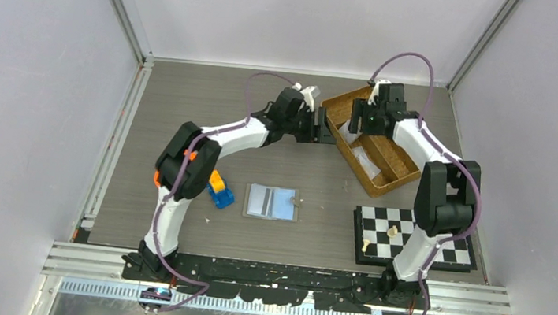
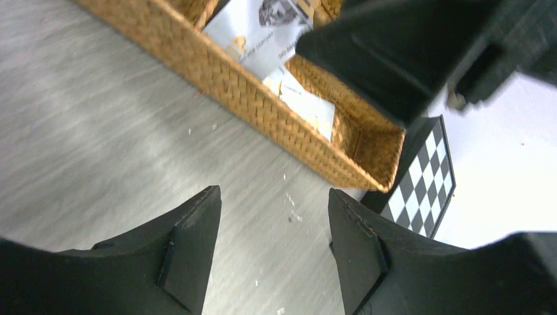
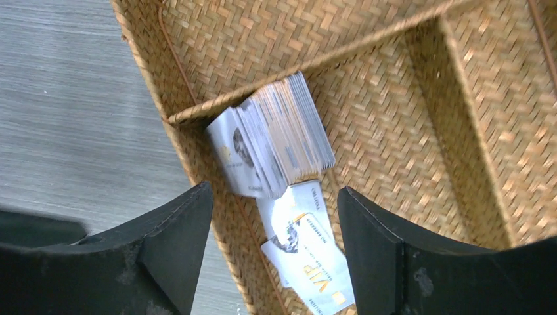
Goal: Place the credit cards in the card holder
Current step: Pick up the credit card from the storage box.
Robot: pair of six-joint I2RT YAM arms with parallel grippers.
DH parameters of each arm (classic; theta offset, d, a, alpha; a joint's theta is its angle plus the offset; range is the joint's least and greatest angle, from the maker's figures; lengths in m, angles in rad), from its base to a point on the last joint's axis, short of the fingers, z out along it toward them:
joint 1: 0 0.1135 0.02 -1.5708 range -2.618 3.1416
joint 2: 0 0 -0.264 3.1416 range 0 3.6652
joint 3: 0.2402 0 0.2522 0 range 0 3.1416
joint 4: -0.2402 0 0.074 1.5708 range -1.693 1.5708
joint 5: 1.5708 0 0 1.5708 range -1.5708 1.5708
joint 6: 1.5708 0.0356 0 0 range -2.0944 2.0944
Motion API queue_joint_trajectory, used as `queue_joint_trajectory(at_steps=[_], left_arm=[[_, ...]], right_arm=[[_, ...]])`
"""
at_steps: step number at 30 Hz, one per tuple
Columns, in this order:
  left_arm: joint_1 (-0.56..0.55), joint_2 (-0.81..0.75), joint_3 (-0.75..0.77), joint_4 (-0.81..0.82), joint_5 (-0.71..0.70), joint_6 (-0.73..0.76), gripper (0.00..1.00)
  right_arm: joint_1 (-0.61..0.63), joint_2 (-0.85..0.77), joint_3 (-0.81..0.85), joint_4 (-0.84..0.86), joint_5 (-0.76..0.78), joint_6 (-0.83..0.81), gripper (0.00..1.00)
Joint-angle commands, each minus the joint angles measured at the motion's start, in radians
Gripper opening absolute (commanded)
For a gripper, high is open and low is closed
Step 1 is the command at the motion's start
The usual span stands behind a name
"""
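The credit cards lie in a wicker basket [image 3: 407, 98]. A thick stack [image 3: 279, 134] leans against a divider, and two loose cards [image 3: 309, 249] lie just below it. My right gripper [image 3: 276, 190] hangs open over these cards with nothing between its fingers. My left gripper [image 2: 274, 192] is open too, over bare table just outside the basket's long wall [image 2: 217, 65], and it holds nothing. The card holder [image 1: 272, 202] lies unfolded in the middle of the table, light blue inside facing up, well away from both grippers.
A black-and-white chessboard [image 1: 413, 236] with small pieces sits at the front right, beside the basket [image 1: 384, 181]. A blue and orange toy [image 1: 218, 190] lies left of the holder. My right arm [image 2: 407, 52] looms close above the left gripper. Grey walls enclose the table.
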Motion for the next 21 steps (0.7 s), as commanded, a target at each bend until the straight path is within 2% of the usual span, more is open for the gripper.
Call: queue_joint_trajectory(at_steps=[1,10,15,21], left_arm=[[0.031,-0.184,-0.111,0.002,-0.042,0.027,0.63],[0.092,-0.327,-0.286,0.01,-0.036,0.011,0.64],[0.107,-0.358,-0.316,0.002,-0.023,0.012,0.64],[0.118,-0.389,-0.331,-0.007,-0.029,0.019,0.64]], right_arm=[[-0.004,0.055,0.138,-0.101,-0.018,-0.178,0.76],[-0.026,0.268,0.411,-0.365,-0.174,-0.306,0.78],[-0.041,0.324,0.479,-0.409,-0.122,-0.322,0.77],[-0.058,0.297,0.489,-0.405,-0.055,-0.301,0.77]])
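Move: The stack of credit cards, leaning in the storage box's near-left compartment, lies about 3 cm ahead of the right hand, 1 cm to its left and some 8 cm below. The loose card lying flat is some 8 cm back and 5 cm to the right of the stack. The box's middle is about 1 cm ahead of the right hand and 7 cm to its right, equally low. For the left hand, the stack is roughly 6 cm ahead, 10 cm right and 8 cm below. The stack of credit cards is what the right hand closes in on: open fingers first reach forward about 3 cm over the box, then sink nearly 4 cm while easing slightly back. They tip further down and swing counter-clockwise some 15 degrees. The left hand, empty, backs away from the box about 9 cm to the left, rising, then partly sinking again. ##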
